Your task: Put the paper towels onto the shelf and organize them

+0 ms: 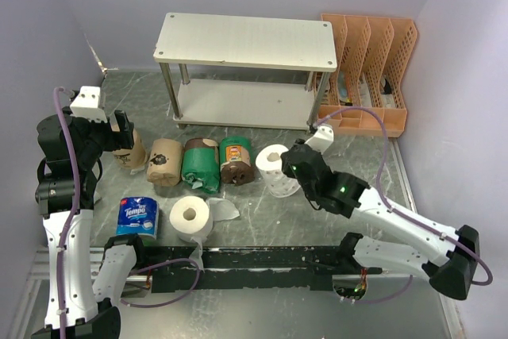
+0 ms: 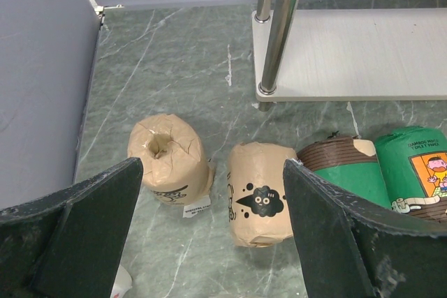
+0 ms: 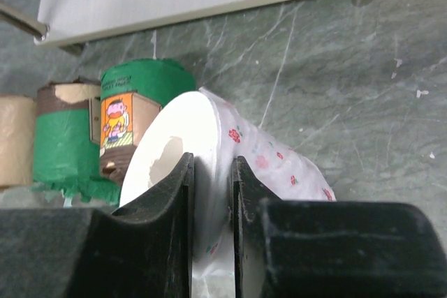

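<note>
The shelf stands at the back with both off-white boards bare. In front of it lie a row of paper towels: two tan rolls, two green-wrapped rolls and a bare white flower-print roll. My right gripper is shut on this white roll's wall, one finger at the core, the other outside. My left gripper hangs open above the tan rolls, touching neither. Nearer me stand a second white roll and a blue Tempo roll.
An orange slotted file rack stands right of the shelf, against the right wall. Purple walls close in the left, back and right sides. A black rail runs across the near edge. A loose torn sheet lies beside the near white roll.
</note>
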Robot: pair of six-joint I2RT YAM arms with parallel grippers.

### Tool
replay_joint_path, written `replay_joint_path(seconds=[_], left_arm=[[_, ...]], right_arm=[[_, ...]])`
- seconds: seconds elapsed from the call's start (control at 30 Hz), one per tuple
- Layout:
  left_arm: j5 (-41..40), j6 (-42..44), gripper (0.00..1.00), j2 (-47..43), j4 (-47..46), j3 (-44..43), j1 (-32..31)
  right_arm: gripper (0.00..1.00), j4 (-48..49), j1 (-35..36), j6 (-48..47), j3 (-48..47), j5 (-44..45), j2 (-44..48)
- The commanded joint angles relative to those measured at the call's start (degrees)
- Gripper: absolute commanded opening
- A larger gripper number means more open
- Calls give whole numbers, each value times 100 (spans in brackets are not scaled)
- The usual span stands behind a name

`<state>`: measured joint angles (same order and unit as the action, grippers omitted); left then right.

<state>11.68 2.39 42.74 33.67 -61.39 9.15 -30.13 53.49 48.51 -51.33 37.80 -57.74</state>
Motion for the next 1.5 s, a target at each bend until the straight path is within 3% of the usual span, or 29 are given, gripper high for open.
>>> replay_joint_path(seconds=[0.0, 0.13, 0.2, 0.27, 0.53, 0.7, 1.0, 1.37, 1.47], left_arm=[[12, 67, 94, -14, -160, -22, -58], [25, 59, 94, -3, -176, -14, -71], [15, 59, 94, -4, -185, 1, -79], [-15, 67, 94, -11, -198, 17, -78], [-30, 86, 93, -3, -212, 34, -80], [-50, 116, 94, 8, -259, 104, -86], [-153, 34, 94, 65, -369, 144, -99], [-99, 27, 94, 112, -371, 171, -116], [-229, 42, 94, 94, -357, 155, -126]], right_arm=[[0, 2729, -25, -381, 963, 946, 444], [0, 5226, -138, -1275, 1778, 1617, 336], [0, 7173, -329, -1960, 2417, 1545, 81], [0, 8468, -643, -2043, 2641, 1362, -454], [0, 10550, -1619, -2018, 1771, 676, -2714], [0, 10591, -2241, -1072, 1139, 243, -3574], [0, 9831, -2769, -707, -41, 153, -4694], [26, 9243, -2834, -682, -191, 423, -4920], [53, 9516, -2823, -937, -60, 205, -4798]])
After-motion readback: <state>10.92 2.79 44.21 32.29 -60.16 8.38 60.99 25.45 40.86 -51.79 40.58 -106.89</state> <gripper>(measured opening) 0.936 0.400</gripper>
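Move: My right hand is carrying the floral paper roll; its spot, the right front end of the shelf's lower board, is about 26 cm ahead, 3 cm right and 10 cm below. The right front post stands around 20 cm ahead and 11 cm right, near hand height. The brown-and-green roll is roughly 4 cm ahead, 13 cm left and 13 cm down. From my idle left hand, the spot is some 24 cm ahead, 42 cm right and 20 cm below. I keep the roll's wall pinched and carry it about 26 cm forward, drifting some 5 cm right, into the shelf just left of the right front post. My wrist tips up until the fingers point roughly level, while the hand swings clockwise. After a slight rise I sink a few centimetres towards the lower board, then start opening my fingers. ##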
